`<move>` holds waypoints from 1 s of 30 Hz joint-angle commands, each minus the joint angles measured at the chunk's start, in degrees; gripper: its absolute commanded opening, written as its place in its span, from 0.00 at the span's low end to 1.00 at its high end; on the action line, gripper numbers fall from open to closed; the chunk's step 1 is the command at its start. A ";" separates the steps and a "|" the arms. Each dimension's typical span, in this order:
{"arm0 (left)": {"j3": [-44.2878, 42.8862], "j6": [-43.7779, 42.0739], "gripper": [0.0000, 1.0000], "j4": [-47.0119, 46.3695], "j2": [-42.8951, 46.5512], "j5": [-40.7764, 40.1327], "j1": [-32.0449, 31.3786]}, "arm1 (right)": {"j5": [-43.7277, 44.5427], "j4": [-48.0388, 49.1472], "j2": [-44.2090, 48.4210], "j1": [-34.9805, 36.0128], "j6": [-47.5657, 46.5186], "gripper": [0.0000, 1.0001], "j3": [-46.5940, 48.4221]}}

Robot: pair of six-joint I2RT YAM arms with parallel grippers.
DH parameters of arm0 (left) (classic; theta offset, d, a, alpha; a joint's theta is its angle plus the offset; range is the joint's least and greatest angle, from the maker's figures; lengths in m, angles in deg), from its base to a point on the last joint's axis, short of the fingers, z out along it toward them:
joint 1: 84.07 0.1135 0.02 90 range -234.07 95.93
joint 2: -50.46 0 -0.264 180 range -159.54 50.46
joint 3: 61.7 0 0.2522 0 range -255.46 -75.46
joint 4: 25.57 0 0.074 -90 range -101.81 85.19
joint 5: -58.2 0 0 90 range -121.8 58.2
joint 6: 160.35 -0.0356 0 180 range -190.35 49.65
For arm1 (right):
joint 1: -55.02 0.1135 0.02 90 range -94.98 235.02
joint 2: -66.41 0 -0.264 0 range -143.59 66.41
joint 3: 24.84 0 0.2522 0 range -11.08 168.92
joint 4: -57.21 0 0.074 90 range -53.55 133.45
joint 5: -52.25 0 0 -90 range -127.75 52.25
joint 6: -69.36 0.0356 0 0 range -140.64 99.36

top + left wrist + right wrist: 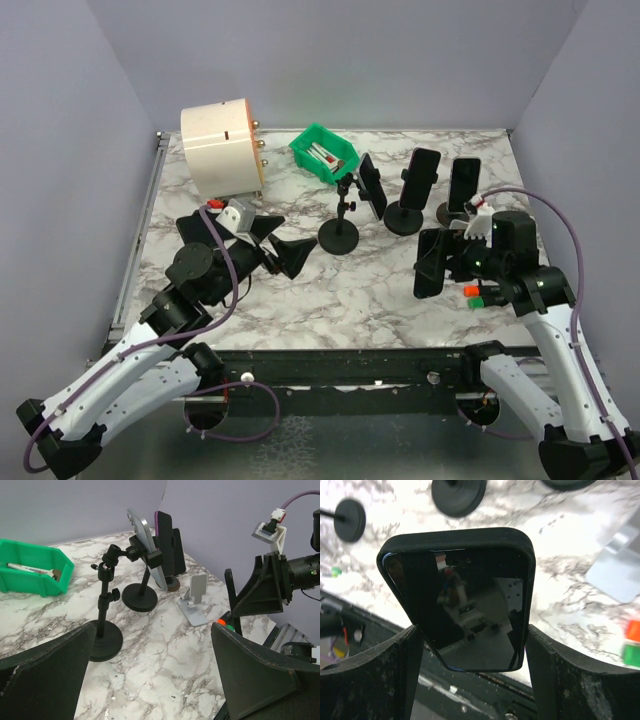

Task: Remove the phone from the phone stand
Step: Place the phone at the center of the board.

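Note:
My right gripper (440, 262) is shut on a phone (430, 263) in a black case and holds it upright above the marble near the front right. In the right wrist view the phone (465, 605) fills the gap between my fingers (380, 680), dark screen toward the camera. A small silver phone stand (195, 600) sits empty on the table; the right wrist view shows it (617, 565) off to the right of the phone. My left gripper (280, 242) is open at the centre left with nothing between its jaws (150, 645).
Two black pole stands (340, 237) (405, 215) and a third at the back right carry other phones (372, 187) (423, 175) (462, 185). A green bin (323, 152) with markers and a cream cylinder (222, 148) stand at the back. Orange and green caps (472, 295) lie by my right wrist.

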 commanded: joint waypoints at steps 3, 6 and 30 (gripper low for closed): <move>-1.44 -1.17 0.99 0.47 -0.95 -0.91 -0.34 | -4.50 -0.08 -3.66 4.00 -0.32 0.52 -0.45; -1.55 -1.26 0.99 1.68 -0.95 -0.85 -0.27 | 0.41 1.06 -6.27 7.27 2.49 0.52 -0.93; -1.71 -1.47 0.99 2.13 -1.30 -1.46 -0.33 | 38.03 19.21 -22.77 32.00 30.80 0.47 -12.38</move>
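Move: The held phone's goal, the bare marble near the front of the board, lies about 6 cm to the right hand's left, level with it forward and some 19 cm below. The silver stand is roughly 8 cm ahead and 6 cm right of that hand; the markers lie level with it, 13 cm right. The middle black stand is some 19 cm ahead, 4 cm left. From the left hand the bare spot is about 21 cm right, 1 cm ahead and 32 cm down. Sinking some 13 cm towards the bare marble, the right hand keeps the phone pinched by its long edges. It swings about 5 cm left, away from the silver stand and markers, drawing back slightly and then easing forward again. The fingers tip down some 15 degrees, and late on the hand turns nearly 20 degrees clockwise. ##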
